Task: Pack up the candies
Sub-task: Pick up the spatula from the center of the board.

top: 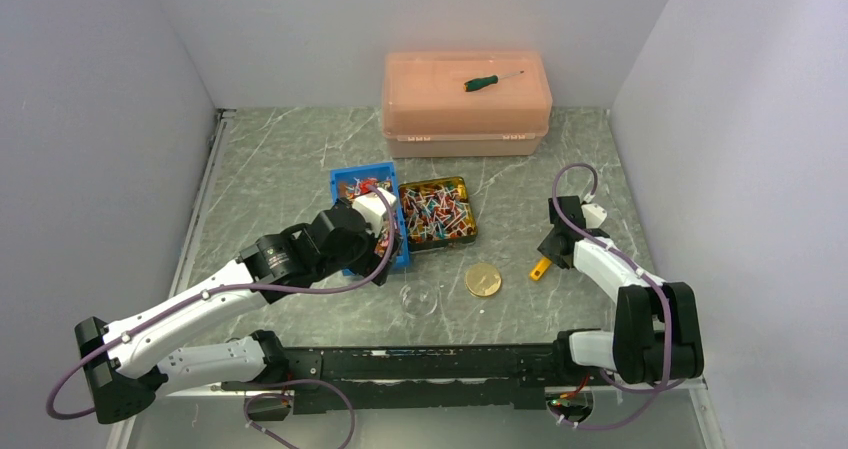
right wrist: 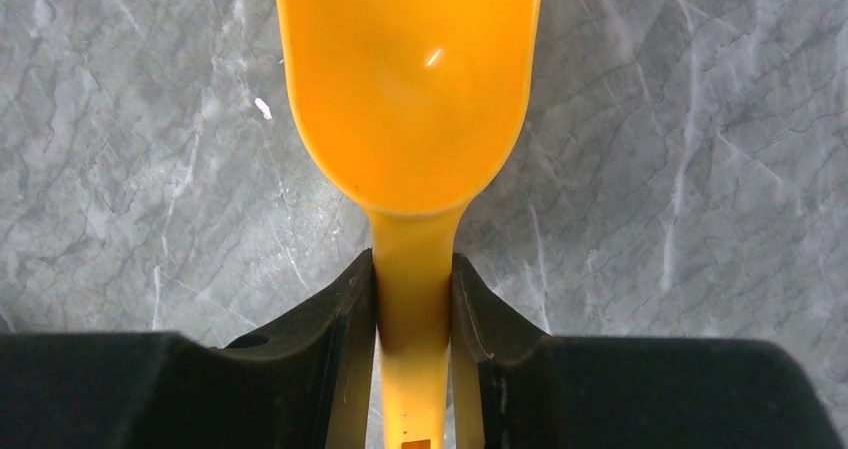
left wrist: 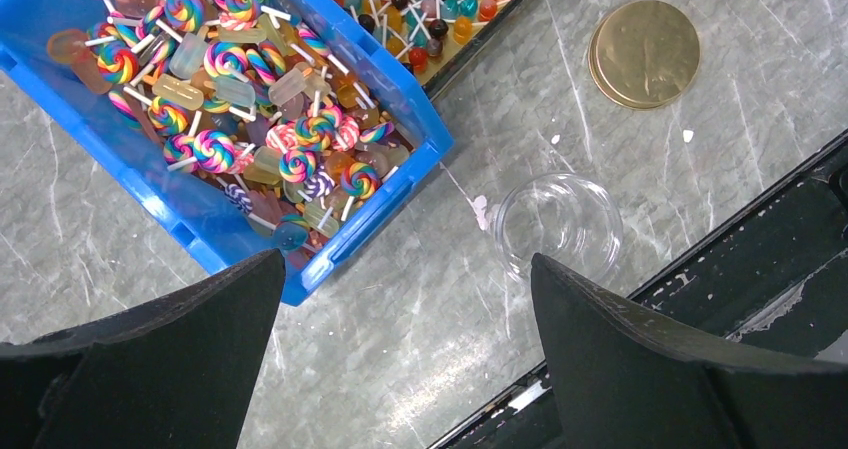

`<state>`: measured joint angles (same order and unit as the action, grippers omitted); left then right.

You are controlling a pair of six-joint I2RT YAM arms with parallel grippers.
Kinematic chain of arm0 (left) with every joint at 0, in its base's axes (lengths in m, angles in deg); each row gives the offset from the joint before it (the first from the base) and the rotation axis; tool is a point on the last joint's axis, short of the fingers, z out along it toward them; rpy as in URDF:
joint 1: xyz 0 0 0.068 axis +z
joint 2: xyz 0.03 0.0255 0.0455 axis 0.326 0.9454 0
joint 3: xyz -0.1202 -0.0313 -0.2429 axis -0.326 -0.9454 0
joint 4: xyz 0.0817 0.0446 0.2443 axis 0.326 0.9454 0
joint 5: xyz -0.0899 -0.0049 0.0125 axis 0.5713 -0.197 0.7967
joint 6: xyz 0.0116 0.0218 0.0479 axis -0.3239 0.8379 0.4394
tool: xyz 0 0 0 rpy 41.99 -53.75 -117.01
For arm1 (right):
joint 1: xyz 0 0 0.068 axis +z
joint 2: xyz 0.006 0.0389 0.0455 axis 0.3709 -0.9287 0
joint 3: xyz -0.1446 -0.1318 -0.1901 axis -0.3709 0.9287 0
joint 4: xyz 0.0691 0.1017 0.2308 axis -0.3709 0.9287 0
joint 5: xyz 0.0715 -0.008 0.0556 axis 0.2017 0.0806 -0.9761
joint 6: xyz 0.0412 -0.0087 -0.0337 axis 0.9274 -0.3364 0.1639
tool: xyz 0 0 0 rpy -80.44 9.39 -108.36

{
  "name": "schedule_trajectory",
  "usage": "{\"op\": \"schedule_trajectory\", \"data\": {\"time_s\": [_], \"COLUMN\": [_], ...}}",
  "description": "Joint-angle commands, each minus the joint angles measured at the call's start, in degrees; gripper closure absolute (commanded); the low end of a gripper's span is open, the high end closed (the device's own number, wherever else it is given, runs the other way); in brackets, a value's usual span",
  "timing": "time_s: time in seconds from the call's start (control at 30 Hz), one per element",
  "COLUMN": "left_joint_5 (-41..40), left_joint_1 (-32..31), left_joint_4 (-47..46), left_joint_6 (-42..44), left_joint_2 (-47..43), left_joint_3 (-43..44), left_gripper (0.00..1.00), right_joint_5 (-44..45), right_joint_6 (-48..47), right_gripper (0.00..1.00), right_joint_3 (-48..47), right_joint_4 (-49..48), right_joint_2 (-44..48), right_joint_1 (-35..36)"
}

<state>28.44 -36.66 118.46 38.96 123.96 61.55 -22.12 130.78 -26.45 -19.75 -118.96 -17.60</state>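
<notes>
Candies (top: 362, 186) heap in a blue bin (top: 336, 181), and more candies (top: 436, 213) fill a gold tin (top: 473, 231) beside it. The left wrist view shows swirl lollipops among the candies (left wrist: 230, 119) in the bin (left wrist: 400, 89). My left gripper (top: 383, 254) hangs open over the bin's near corner, its midpoint (left wrist: 405, 269) above bare table, holding nothing. At the right, my right gripper (top: 553, 254) is shut on the handle of an orange scoop (top: 541, 268). Both fingers (right wrist: 340, 309) press the handle, and the empty scoop (right wrist: 410, 89) bowl points away from the right gripper (right wrist: 413, 279).
A clear round jar (top: 420, 297) (left wrist: 557, 224) and a gold lid (top: 483, 280) (left wrist: 645, 51) lie in front of the tin. A peach box (top: 465, 119) with a green-handled screwdriver (top: 490, 81) on top stands at the back. A black rail (top: 420, 364) runs along the near edge.
</notes>
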Motion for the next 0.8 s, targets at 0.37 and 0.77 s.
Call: {"op": "schedule_trajectory", "data": {"time_s": [0.37, 0.77], "left_joint_5": [-3.3, 2.2], "left_joint_1": [1.0, 8.4], "left_joint_4": [-2.2, 3.1], "left_joint_6": [-0.9, -4.9], "left_joint_2": [-1.6, 1.9], "left_joint_3": [-0.1, 8.2], "left_gripper": [0.01, 0.01], "right_joint_5": [-6.7, -23.4], "right_joint_6": [-5.0, -13.0], "right_gripper": [1.00, 1.00], "right_joint_3": [-3.7, -9.2], "right_joint_4": [4.7, 8.0], "right_joint_2": [15.9, 24.7], "right_joint_1": [-0.1, 1.2]}}
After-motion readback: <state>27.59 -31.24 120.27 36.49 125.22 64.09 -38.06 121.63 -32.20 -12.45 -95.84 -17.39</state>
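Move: The spatula is already pinched by its handle in the right gripper, just behind the scoop and low over the table, its middle some 4 cm ahead and 2 cm to the right of the pads. From this hand the gold lid lies about 13 cm left and 5 cm back, and the candy tin about 21 cm left and 8 cm ahead. From the left hand, the spatula is roughly 34 cm right, 11 cm ahead and 20 cm below. The spatula, still pinched by its handle, is lifted off the table by the right hand: up about 12 cm, gathering speed, then also swinging left some 5 cm. The wrist tips the fingers up from their steep downward slant by about 20 degrees while turning counter-clockwise. The open, empty left hand eases nearly 3 cm forward and left over the blue box. ##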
